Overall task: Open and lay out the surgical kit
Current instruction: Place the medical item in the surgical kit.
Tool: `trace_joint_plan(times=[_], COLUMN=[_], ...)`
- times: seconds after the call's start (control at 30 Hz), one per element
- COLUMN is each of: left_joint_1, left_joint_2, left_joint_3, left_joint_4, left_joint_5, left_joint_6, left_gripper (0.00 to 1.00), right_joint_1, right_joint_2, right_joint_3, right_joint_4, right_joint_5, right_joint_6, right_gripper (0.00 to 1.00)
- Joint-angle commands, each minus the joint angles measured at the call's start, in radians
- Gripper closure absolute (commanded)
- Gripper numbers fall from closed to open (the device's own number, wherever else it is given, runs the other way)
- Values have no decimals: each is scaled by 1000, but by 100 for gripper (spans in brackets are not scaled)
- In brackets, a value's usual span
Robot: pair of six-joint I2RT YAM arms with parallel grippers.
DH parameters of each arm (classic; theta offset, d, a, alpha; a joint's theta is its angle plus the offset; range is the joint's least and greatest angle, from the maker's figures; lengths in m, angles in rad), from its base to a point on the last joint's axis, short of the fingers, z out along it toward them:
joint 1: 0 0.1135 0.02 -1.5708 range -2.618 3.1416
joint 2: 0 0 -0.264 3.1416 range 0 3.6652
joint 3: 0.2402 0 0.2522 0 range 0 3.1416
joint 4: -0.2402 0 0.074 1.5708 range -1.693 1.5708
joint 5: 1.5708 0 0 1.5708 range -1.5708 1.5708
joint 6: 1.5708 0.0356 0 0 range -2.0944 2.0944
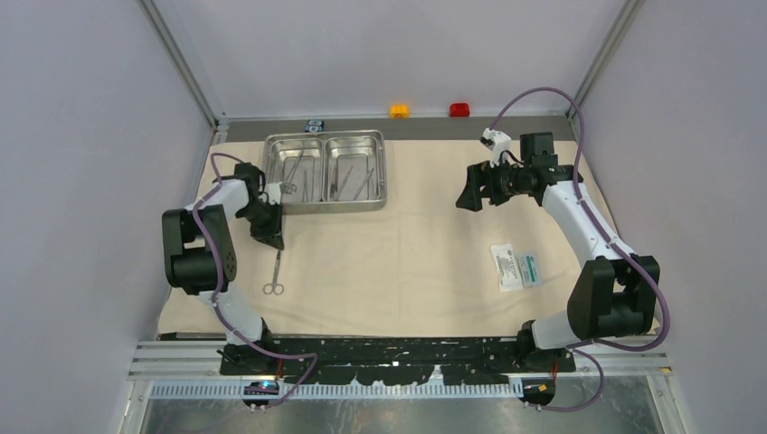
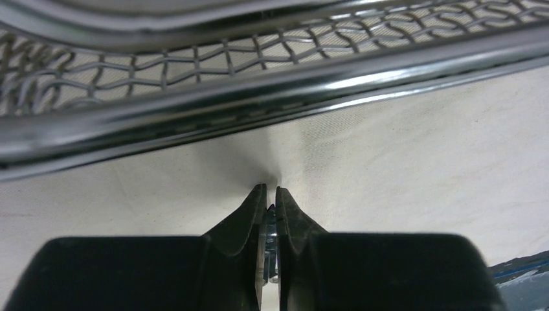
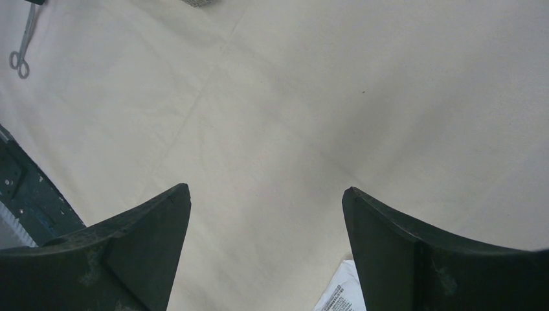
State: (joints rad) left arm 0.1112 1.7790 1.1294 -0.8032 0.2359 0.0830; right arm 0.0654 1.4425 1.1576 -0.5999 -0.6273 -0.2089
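Note:
The beige cloth wrap (image 1: pixel 398 262) lies spread flat over the table. On it at the back left stands the steel two-compartment tray (image 1: pixel 326 209), with slim metal tools (image 1: pixel 353 181) lying in both halves. My left gripper (image 1: pixel 269 240) hangs just in front of the tray's rim (image 2: pixel 259 97), shut on the tip of the ring-handled scissors (image 1: pixel 274 271). Their rings rest on the cloth toward me, and a sliver of metal (image 2: pixel 270 227) shows between the left gripper (image 2: pixel 271 189) fingers. My right gripper (image 1: pixel 470 194) hovers open over bare cloth, its jaws (image 3: pixel 266 191) empty. The white-and-green packet (image 1: pixel 516 266) lies at the right.
An orange button (image 1: pixel 399 110) and a red button (image 1: pixel 459 109) sit on the back ledge, with a small black-and-blue block (image 1: pixel 315 124) left of them. Walls and frame posts close in both sides. The arm bases line the near edge.

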Motion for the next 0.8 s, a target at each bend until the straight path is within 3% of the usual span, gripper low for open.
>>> trace_joint_plan(times=[0.0,0.47,0.77], left_joint_1=[11,18,18], left_joint_2=[-2,-47,-192], left_joint_3=[13,47,199], left_joint_4=[16,15,70], left_joint_5=[13,-11,-35], left_joint_6=[-4,2,13], left_gripper=[86,71,43], right_joint_1=[-2,-2,-2], right_joint_2=[-5,-5,-1], right_joint_3=[45,47,50], right_joint_4=[9,3,2], right_joint_5=[-20,-17,-23], right_joint_6=[-17,-18,-18], right_gripper=[9,9,9])
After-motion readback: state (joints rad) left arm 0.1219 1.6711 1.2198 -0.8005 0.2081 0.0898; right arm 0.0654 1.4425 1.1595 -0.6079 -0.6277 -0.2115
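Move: The left hand still has the straight scissors by the blade near the tip, down at the cloth; their middle lies about 6 cm back and 1 cm left, barely below the hand. The tray's middle is some 22 cm ahead and 13 cm right, with the other scissors inside it about 22 cm ahead and 5 cm right. From the idle right hand, the straight scissors lie roughly 55 cm left, 12 cm back and 16 cm below. Letting go of the straight scissors' blade, the left fingers part from nearly shut to about half open, the hand first staying put low over the cloth. It then speeds up and away, rising about 5 cm and going some 3.5 cm forward towards the tray, with a slight leftward drift, while the wrist tips the fingertips about 10 degrees forward. ##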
